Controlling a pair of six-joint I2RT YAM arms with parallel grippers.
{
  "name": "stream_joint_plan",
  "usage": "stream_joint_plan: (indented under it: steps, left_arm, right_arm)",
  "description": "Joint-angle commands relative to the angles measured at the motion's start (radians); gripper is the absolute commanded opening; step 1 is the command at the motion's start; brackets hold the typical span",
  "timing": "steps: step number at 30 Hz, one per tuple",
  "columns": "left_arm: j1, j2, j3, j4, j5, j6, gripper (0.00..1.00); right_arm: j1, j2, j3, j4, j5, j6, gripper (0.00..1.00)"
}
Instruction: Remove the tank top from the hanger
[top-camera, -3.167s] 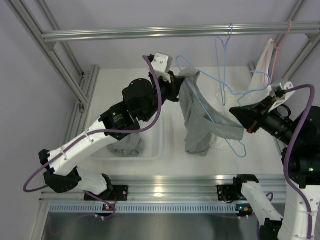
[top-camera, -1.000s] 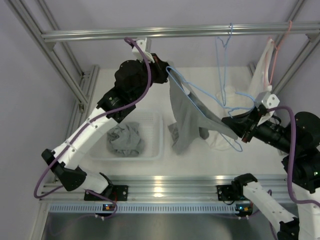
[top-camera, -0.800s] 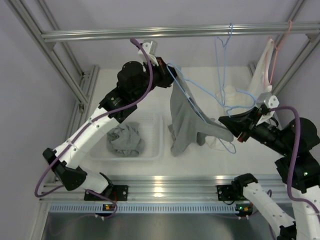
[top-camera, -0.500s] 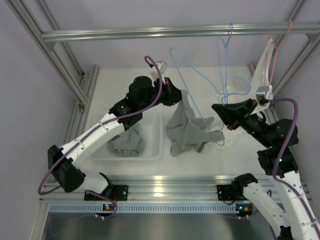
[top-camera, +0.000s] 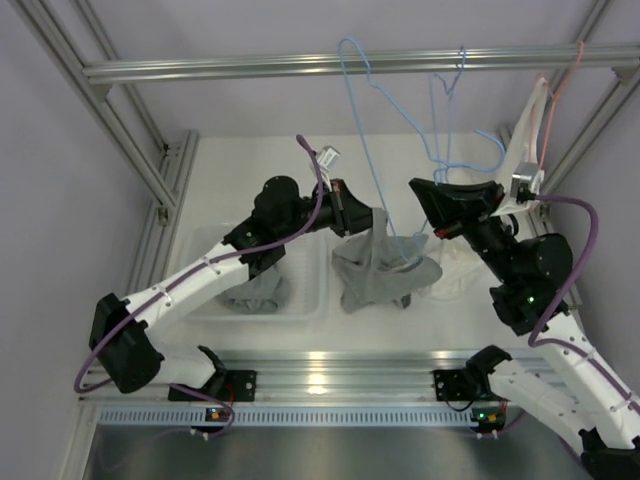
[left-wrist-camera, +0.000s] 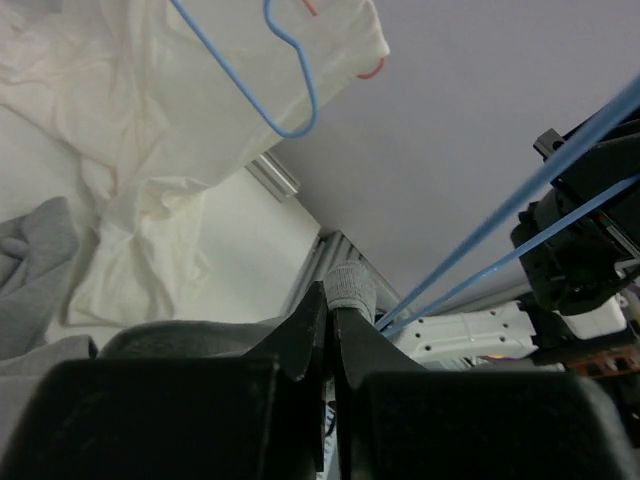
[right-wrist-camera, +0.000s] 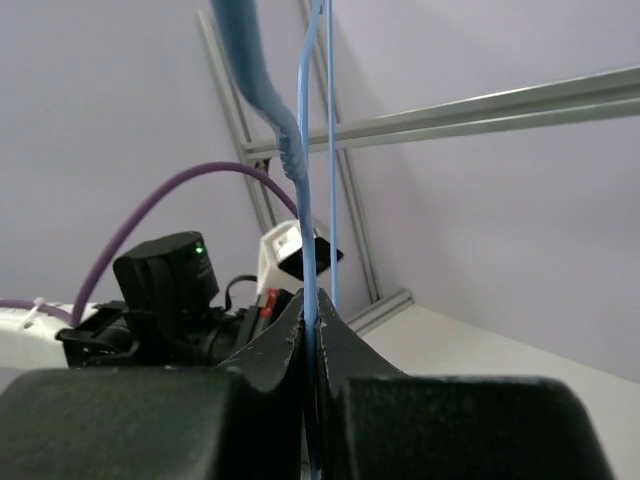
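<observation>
The grey tank top (top-camera: 372, 275) lies bunched on the table between the arms, its upper edge drawn up toward my left gripper (top-camera: 371, 222). In the left wrist view that gripper (left-wrist-camera: 331, 306) is shut on a grey strap of the tank top (left-wrist-camera: 350, 284). The blue wire hanger (top-camera: 362, 110) stands almost upright, one end near the top rail. Its lower end reaches the heap; I cannot tell whether it is still threaded through. My right gripper (top-camera: 420, 197) is shut on the hanger's wire (right-wrist-camera: 306, 210), which runs up between its jaws (right-wrist-camera: 310, 300).
A clear bin (top-camera: 312, 302) on the left holds another grey garment (top-camera: 250, 288). White cloth (top-camera: 458, 280) lies right of the tank top. A second blue hanger (top-camera: 447, 95) and a white garment (top-camera: 528, 130) on a pink hanger hang from the top rail (top-camera: 220, 68).
The right gripper swung the hanger up from slanting to nearly upright. The left gripper came down and right with the strap, and the tank top slid down into a heap.
</observation>
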Motion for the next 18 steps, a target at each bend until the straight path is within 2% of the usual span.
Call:
stream_joint_plan:
  steps: [1, 3, 4, 6, 7, 8, 9, 10, 12, 15, 18]
  left_arm:
    - [-0.021, 0.037, -0.042, 0.343, 0.197, -0.156, 0.0]
    - [-0.032, 0.068, -0.015, 0.351, 0.245, -0.184, 0.0]
    - [-0.033, 0.069, -0.006, 0.289, 0.239, -0.14, 0.0]
    - [-0.043, 0.042, 0.03, 0.105, 0.085, -0.037, 0.0]
    - [-0.044, 0.028, 0.027, 0.036, 0.01, 0.051, 0.0]
    - [-0.044, 0.005, -0.005, -0.039, -0.056, 0.078, 0.0]
    - [-0.044, -0.003, -0.022, -0.067, -0.185, 0.101, 0.0]
    - [-0.044, -0.006, -0.042, -0.087, -0.241, 0.124, 0.0]
    - [-0.044, 0.01, -0.09, -0.094, -0.313, 0.146, 0.0]
    - [-0.047, 0.088, -0.095, -0.092, -0.319, 0.169, 0.0]
    - [-0.056, 0.172, -0.082, -0.094, -0.312, 0.182, 0.02]
  right_arm:
    - [0.097, 0.048, 0.001, 0.235, 0.074, -0.121, 0.0]
    - [0.152, 0.094, -0.007, 0.269, 0.09, -0.187, 0.0]
    - [0.162, 0.103, 0.023, 0.24, 0.114, -0.209, 0.0]
    - [0.183, 0.128, 0.098, 0.107, 0.165, -0.243, 0.0]
    - [0.188, 0.129, 0.156, 0.019, 0.215, -0.247, 0.0]
    - [0.194, 0.128, 0.187, -0.029, 0.24, -0.249, 0.0]
    - [0.197, 0.128, 0.216, -0.083, 0.257, -0.245, 0.0]
    - [0.2, 0.128, 0.285, -0.216, 0.331, -0.235, 0.0]
    - [0.202, 0.12, 0.335, -0.321, 0.373, -0.202, 0.0]
    - [0.202, 0.119, 0.408, -0.457, 0.474, -0.16, 0.0]
    - [0.203, 0.161, 0.485, -0.608, 0.51, -0.175, 0.0]
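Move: The left hand grips the tank top; the white tray lies some 5 cm ahead, 25 cm left and 33 cm below, and the held hanger's lower corner is roughly 5 cm right, 3 cm back and 5 cm below. The right hand grips that blue hanger; the rail runs about 20 cm ahead and 8 cm higher. The empty hanger hangs about 18 cm ahead and 11 cm right of this hand at its height. With its closed fingers still pinching the grey tank top, the left hand eases 2 to 3 cm back and right, then swings forward and sinks to end about 10 cm lower, its left side rolling up about 15 degrees. The right hand keeps the blue hanger pinched and first goes some 3 to 4 cm left, then turns back right and rises to about 6 cm above its starting height, turning about 15 degrees clockwise and carrying the hanger's lower corner away from the cloth. ##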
